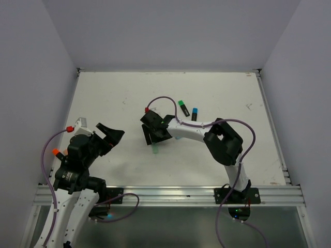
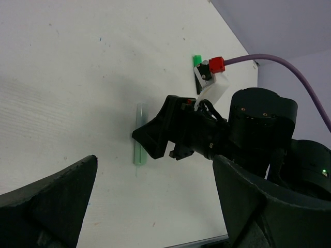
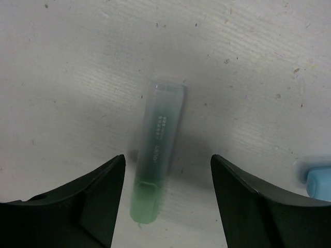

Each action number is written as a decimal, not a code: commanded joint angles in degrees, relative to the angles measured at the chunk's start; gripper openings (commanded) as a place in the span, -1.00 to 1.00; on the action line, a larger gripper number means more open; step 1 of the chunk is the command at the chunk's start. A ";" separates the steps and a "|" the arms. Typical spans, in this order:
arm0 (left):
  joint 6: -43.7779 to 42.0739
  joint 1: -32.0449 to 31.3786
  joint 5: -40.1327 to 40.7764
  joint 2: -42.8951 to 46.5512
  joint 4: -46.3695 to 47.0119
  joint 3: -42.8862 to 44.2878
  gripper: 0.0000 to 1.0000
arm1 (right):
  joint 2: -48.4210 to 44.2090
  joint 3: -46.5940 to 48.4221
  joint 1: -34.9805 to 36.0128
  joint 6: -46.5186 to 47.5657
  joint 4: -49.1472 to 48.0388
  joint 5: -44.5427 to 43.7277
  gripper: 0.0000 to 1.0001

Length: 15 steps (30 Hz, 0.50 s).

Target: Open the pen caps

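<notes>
A pastel marker [image 3: 161, 124] lies flat on the white table with its mint pen cap [image 3: 144, 204] at the near end. My right gripper [image 3: 167, 160] hangs open just above it, one finger on each side and neither touching it. From the top view the right gripper [image 1: 155, 137] covers most of that marker [image 1: 155, 150]. My left gripper [image 1: 111, 135] is open and empty at the left, well apart from the marker [image 2: 139, 135]. Farther back lie a black marker with a green cap [image 1: 181, 103] and another with a blue cap [image 1: 195, 110].
A light blue object [image 3: 318, 183] shows at the right edge of the right wrist view. White walls enclose the table [image 1: 103, 103] on three sides. A metal rail [image 1: 170, 194] runs along the near edge, and purple cables loop off both arms.
</notes>
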State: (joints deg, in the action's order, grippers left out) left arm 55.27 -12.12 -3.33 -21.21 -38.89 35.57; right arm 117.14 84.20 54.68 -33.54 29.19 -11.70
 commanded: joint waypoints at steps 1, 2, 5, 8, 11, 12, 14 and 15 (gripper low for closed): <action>-0.86 0.25 0.87 -0.06 -0.48 1.35 0.91 | 1.77 3.94 0.61 0.50 1.66 -2.88 0.39; -0.86 0.25 0.87 0.03 -0.48 1.25 0.91 | 2.12 4.12 0.70 0.41 1.92 -3.06 0.35; -0.42 0.25 1.40 0.03 -0.83 1.08 0.90 | 3.00 4.39 0.78 -0.03 2.45 -3.76 0.23; 0.10 0.25 2.01 -0.14 -1.18 0.29 0.90 | 3.35 3.86 1.05 -0.82 2.63 -4.73 0.07; -0.68 0.25 1.67 -1.20 -1.01 -0.15 0.90 | 3.79 2.99 1.13 -1.44 1.84 -5.08 -0.25; -1.03 0.25 1.40 -1.63 -0.66 -0.15 0.89 | 3.88 2.72 1.14 -1.44 1.57 -4.91 -0.33; -2.88 0.25 0.18 -3.04 -0.31 0.29 0.90 | 4.41 2.28 1.14 -1.79 0.96 -4.47 -0.57; -3.75 0.25 -0.44 -4.09 0.39 0.72 0.89 | 4.50 2.19 1.05 -2.14 0.78 -4.38 -0.69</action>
State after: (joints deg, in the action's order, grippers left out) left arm 54.41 -12.12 -2.76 -23.09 -38.94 35.55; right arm 119.74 86.76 55.48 -34.00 31.00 -15.51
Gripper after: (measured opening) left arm 0.951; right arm 0.246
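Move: Almost directly under the right hand point, about 1 cm to its left and 2 cm below, lies the middle of the clear pen with the green end, already between the open fingers. The light blue pen lies some 15 cm to the right of the hand and 6 cm farther out; the black pen with the blue cap is about 20 cm right and 15 cm ahead. From the idle left hand, the clear pen is roughly 13 cm right, 8 cm ahead and 19 cm below. Closing on the clear pen almost on the spot, the right hand eases down just under 1 cm and about half a centimetre forward, still pointing steeply down. Its fingers go from about three-quarters open to a quarter open, mostly in the second half, until both pads pinch the pen's sides near its middle. ##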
